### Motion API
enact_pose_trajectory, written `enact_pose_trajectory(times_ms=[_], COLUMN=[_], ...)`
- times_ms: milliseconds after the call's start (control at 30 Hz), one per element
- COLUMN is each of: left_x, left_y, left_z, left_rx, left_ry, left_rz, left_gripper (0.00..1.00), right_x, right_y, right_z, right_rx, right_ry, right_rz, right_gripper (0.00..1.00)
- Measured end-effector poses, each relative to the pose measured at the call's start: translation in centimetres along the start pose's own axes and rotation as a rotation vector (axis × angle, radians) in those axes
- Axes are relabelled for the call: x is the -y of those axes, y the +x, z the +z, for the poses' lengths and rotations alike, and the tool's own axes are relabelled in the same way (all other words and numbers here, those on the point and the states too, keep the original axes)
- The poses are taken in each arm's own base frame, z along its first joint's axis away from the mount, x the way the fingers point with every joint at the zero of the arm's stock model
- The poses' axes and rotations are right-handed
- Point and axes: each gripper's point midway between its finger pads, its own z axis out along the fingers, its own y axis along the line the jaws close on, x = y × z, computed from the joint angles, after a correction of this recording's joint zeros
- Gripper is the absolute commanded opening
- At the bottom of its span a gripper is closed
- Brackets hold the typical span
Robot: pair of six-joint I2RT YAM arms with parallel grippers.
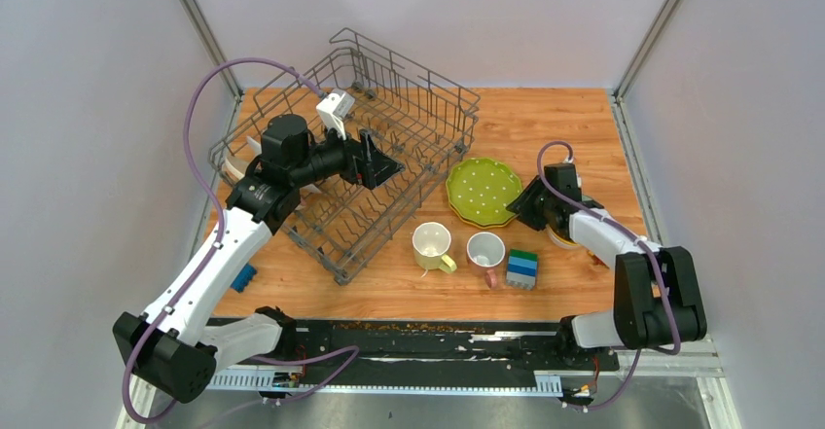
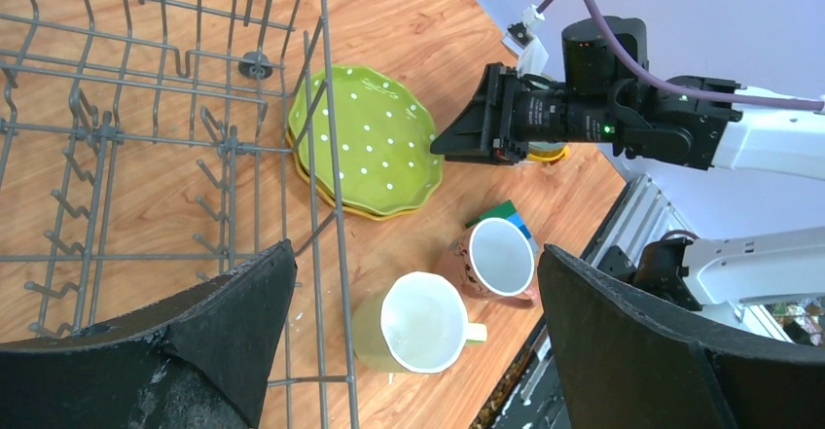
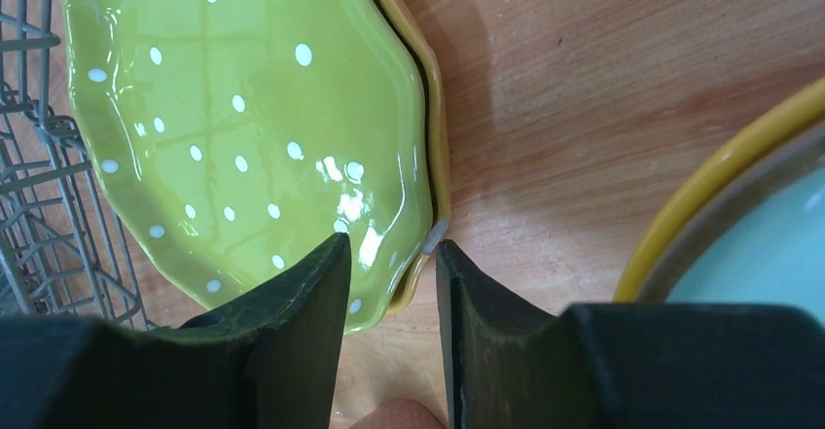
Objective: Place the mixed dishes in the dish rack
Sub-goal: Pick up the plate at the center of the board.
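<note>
A green white-dotted scalloped plate lies on a yellow plate just right of the grey wire dish rack. My right gripper straddles their near rim, one finger over the green plate and one outside; a narrow gap still shows, so it is open. A yellow-orange bowl sits under that arm. A pale yellow mug and a white pink-handled mug stand upright in front of the rack. My left gripper hangs wide open and empty over the rack's right side.
Stacked green-blue toy blocks stand right of the white mug. A pale dish sits inside the rack's left end. A small blue item lies by the left arm. The rack's wire wall runs right beside the plates.
</note>
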Motion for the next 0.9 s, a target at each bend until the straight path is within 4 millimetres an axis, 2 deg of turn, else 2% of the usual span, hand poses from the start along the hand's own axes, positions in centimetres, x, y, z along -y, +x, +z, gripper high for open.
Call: enact_pose_trajectory(times_ms=[300,400,500,600,733,900], left_x=[-0.17,-0.33,-0.45,-0.53,-0.59,-0.64], left_y=[0.06,0.09,0.18,0.19,0.18,0.18], left_z=[-0.02,-0.01,-0.01,-0.01,-0.01,0.0], left_rx=[-0.001,-0.001,-0.003,-0.003,-0.002,-0.002], left_ry=[-0.01,-0.018,-0.024,-0.029,-0.032,-0.034], left_rz=[-0.002,-0.004,-0.006,-0.007,-0.007,-0.007], left_gripper=[1.0,1.0,1.0,1.0,1.0,1.0], right_x=[0.25,0.3,0.47,0.51,0.64,0.67], right_y=[-0.1,-0.06,-0.03,-0.08,-0.37,-0.59], right_z=[0.64,0.67,0.79,0.89,1.02,0.99], right_rx=[-0.01,-0.014,-0.019,-0.023,-0.017,-0.009], right_ry=[0.025,0.03,0.038,0.042,0.051,0.054], right_rz=[0.001,-0.001,-0.007,-0.018,-0.023,-0.022], right_gripper=[0.3,0.24,0.22,0.1,0.0,0.0])
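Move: The green dotted plate's middle lies some 6 cm ahead and 7 cm left of the right hand and about 1 cm below it, its near-right rim between the open fingers. The stacked bowls stand about 14 cm to the right of that hand and 1 cm nearer; the pink mug is about 9 cm back and 6 cm left, the toy block 13 cm back and 2 cm left. From the left hand the plate is roughly 24 cm right, 6 cm ahead and 28 cm down. Down by about 1 cm and a touch forward, then slightly to the right, the right hand eases in at the green plate's near-right rim while its fingers go from under half open to almost shut. One fingertip is inside the rim and the other outside, and they pinch the rim between them; the wrist barely turns. ##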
